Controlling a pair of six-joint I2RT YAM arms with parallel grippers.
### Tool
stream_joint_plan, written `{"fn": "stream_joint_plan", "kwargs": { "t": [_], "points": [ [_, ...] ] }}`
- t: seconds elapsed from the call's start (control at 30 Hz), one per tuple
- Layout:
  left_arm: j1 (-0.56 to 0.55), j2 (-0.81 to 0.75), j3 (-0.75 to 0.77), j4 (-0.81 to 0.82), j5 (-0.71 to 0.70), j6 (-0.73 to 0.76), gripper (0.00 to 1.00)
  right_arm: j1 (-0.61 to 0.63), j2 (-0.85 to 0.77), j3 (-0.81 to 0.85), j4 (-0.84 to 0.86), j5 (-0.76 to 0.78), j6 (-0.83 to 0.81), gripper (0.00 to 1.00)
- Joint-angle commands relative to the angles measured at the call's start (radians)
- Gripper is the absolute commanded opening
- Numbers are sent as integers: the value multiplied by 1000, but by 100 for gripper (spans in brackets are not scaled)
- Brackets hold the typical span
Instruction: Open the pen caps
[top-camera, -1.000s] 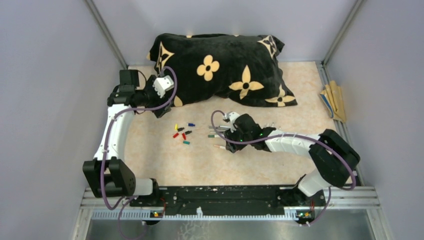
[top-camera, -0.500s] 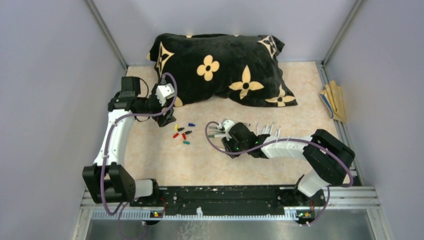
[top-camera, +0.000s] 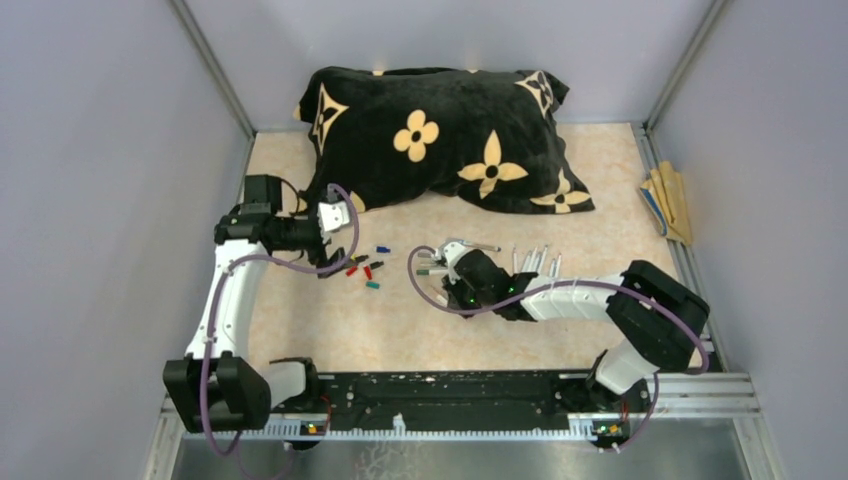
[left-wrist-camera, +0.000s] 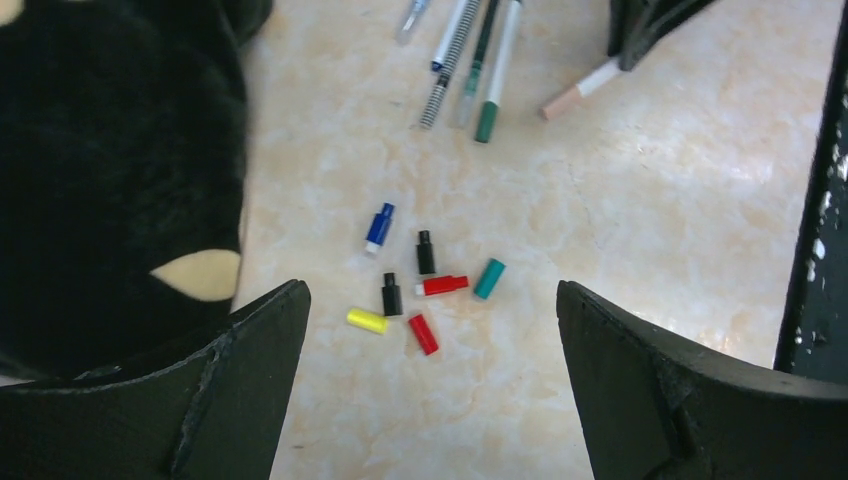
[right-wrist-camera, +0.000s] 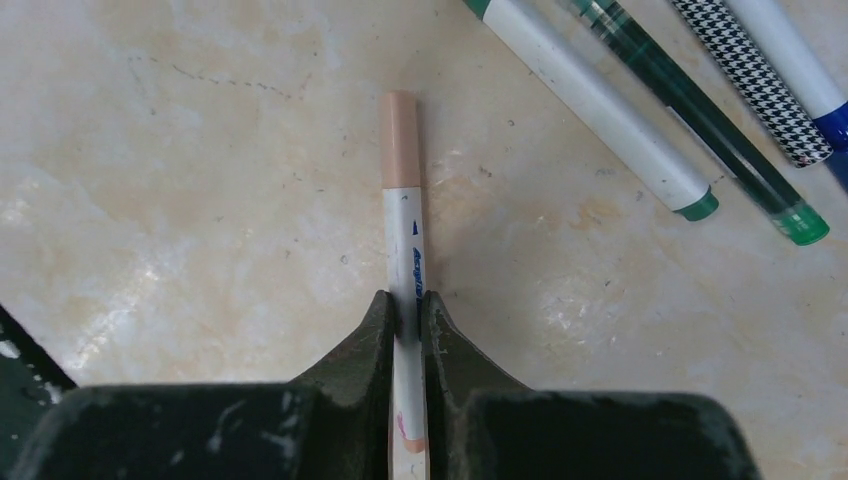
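Several loose pen caps in red, black, blue, yellow and teal lie scattered on the marble tabletop, left of centre in the top view. My left gripper hangs open above them with nothing between its fingers. My right gripper is shut on the white barrel of a pen that lies on the table, its peach cap sticking out ahead of the fingertips. In the top view this gripper sits low at table centre. More capped pens lie just beside it.
A black pillow with cream flowers fills the back of the table, close to the left arm. Several slim pens lie behind the right forearm. A folded tan cloth rests at the right wall. Grey walls enclose the table.
The right gripper moved over the peach-capped pen and closed on its barrel. The left gripper swung from the pillow's edge toward the loose caps, staying open.
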Motion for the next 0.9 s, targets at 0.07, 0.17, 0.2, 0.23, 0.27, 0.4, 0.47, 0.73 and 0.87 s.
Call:
{"fn": "stream_joint_plan", "kwargs": {
  "t": [0.07,0.17,0.2,0.23,0.27,0.4,0.47,0.73,0.87],
  "points": [
    [-21,-135,-156,-40,56,355,99,-76,-82,68,19,-244,107,0],
    [-46,-213,-241,29,-1,459,99,-96,-89,112,5,-357,138,0],
    [-69,-232,-266,57,-33,482,99,-101,-84,128,-4,-388,147,0],
    [-96,-250,-294,96,-69,499,99,-103,-79,144,-10,-427,156,0],
    [-122,-257,-310,124,-98,505,99,-105,-73,162,-17,-457,167,0],
    [-238,-271,-326,152,-163,534,99,-109,-32,230,-35,-569,207,0],
    [-304,-270,-328,161,-202,537,98,-109,-9,264,-49,-603,228,0],
    [-443,-261,-344,142,-321,631,81,-109,39,334,-36,-689,281,0],
    [-475,-243,-341,128,-364,633,69,-108,56,351,-24,-711,299,0]
  ]
}}
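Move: The pen with the peach cap lies in the right fingers at the table, and its cap is about 4 cm back, 16 cm right and 19 cm below the left hand. The left gripper, where the pen is going, is some 6 cm ahead, 20 cm left and 18 cm above the right hand. The green-capped pen lies about 6 cm ahead and 1 cm left of the right hand. The loose teal cap lies 3 cm ahead and 14 cm left of it. The peach-capped pen, still pinched in the shut right fingers, is lifted about 12 cm and carried some 9 cm left and slightly back, swinging from forward-left to point left at the left gripper. The left hand comes to meet it, back, right and down by 5 to 6 cm each, rolling about 50 degrees clockwise as seen along its fingers, which begin to close late but stay well open. ##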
